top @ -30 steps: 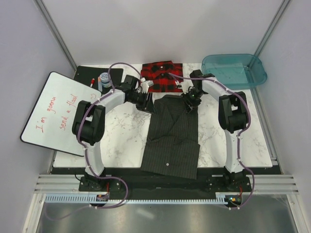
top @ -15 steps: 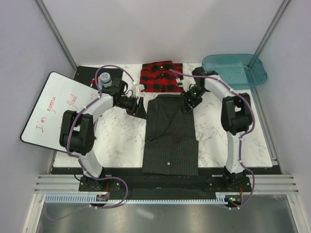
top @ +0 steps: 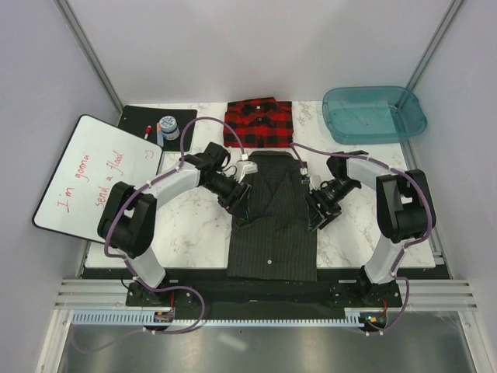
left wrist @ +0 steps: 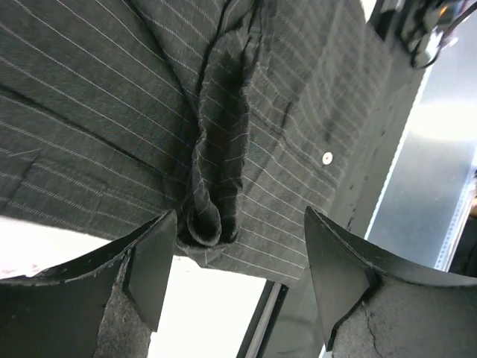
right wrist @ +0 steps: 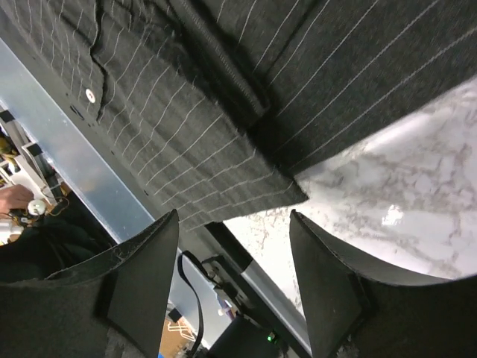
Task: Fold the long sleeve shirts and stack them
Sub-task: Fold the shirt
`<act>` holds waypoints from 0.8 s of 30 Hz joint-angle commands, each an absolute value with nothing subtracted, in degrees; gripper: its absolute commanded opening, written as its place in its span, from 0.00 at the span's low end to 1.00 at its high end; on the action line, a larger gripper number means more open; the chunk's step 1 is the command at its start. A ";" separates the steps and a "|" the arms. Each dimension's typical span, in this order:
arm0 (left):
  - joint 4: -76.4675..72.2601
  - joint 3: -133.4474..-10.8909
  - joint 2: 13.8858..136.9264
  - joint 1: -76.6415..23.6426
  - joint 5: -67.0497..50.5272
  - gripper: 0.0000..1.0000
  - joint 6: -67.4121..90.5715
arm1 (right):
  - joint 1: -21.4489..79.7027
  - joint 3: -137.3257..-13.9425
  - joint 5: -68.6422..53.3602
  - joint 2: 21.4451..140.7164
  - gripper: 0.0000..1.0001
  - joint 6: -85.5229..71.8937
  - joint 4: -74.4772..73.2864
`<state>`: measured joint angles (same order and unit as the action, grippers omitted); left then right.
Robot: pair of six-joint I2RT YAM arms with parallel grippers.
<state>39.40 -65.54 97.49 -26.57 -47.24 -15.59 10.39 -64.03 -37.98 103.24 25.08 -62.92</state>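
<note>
The dark pinstriped shirt [top: 273,221] lies flat in the middle of the table, collar at the far end and sides folded in to a narrow strip. The red-and-black plaid shirt [top: 258,122] sits folded behind it. My left gripper [top: 240,207] is at the pinstriped shirt's left edge, about mid-length, open and empty. My right gripper [top: 315,217] is at its right edge, also open and empty. The left wrist view shows the pinstriped shirt [left wrist: 246,112] with a rolled fold, beyond the open gripper [left wrist: 237,276]. In the right wrist view the shirt's hem corner [right wrist: 223,171] lies ahead of the open gripper [right wrist: 233,283].
A teal plastic tub [top: 404,124] stands at the back right. A whiteboard [top: 85,167] with red writing leans off the left edge. A black mat [top: 136,120] at the back left carries a small cup [top: 168,124] and a marker [top: 147,131]. Marble table [top: 194,233] shows beside the shirt.
Both grippers came away from the shirt's collar end and moved nearer, to its sides at mid-length. Their jaws opened wider. The shirt's lower part is about as wide as a second ago.
</note>
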 commanded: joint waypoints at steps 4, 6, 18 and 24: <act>39.90 -67.15 101.33 -28.74 -44.29 0.77 -18.55 | 10.46 -63.28 -40.43 105.29 0.69 22.68 -54.33; 39.90 -67.24 101.78 -29.09 -44.30 0.77 -18.54 | 10.37 -63.28 -40.52 105.90 0.69 21.63 -53.35; 40.25 -66.27 103.10 -30.41 -43.15 0.77 -19.51 | 10.55 -62.93 -40.76 104.33 0.58 23.90 -56.77; 40.25 -66.27 104.32 -31.38 -44.73 0.78 -19.86 | 13.35 -62.49 -43.42 103.62 0.46 24.88 -56.34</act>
<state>40.23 -65.60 102.96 -30.70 -43.16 -17.26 11.18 -62.61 -39.57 105.78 23.35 -56.18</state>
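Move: The long sleeve shirt's right crease corner, where the lower half meets the upper, lies some 4 cm below the right hand, about 1 cm ahead and 1 cm left. The left crease corner is roughly 7 cm below the left hand and 1 cm to its left, level with it fore and aft. The shirt's white button lies about 13 cm back and 9 cm right of the left hand; the upper half's middle is some 11 cm ahead and 9 cm right. The shirt's two crease corners are approached from above: the left hand sinks about 4 cm, easing back slightly, its fingers staying open and pointing right and down over the bunched left corner. The right hand sinks some 2 cm while reaching forward, then eases partly back as its fingers start closing around the right corner, ending about half open. ##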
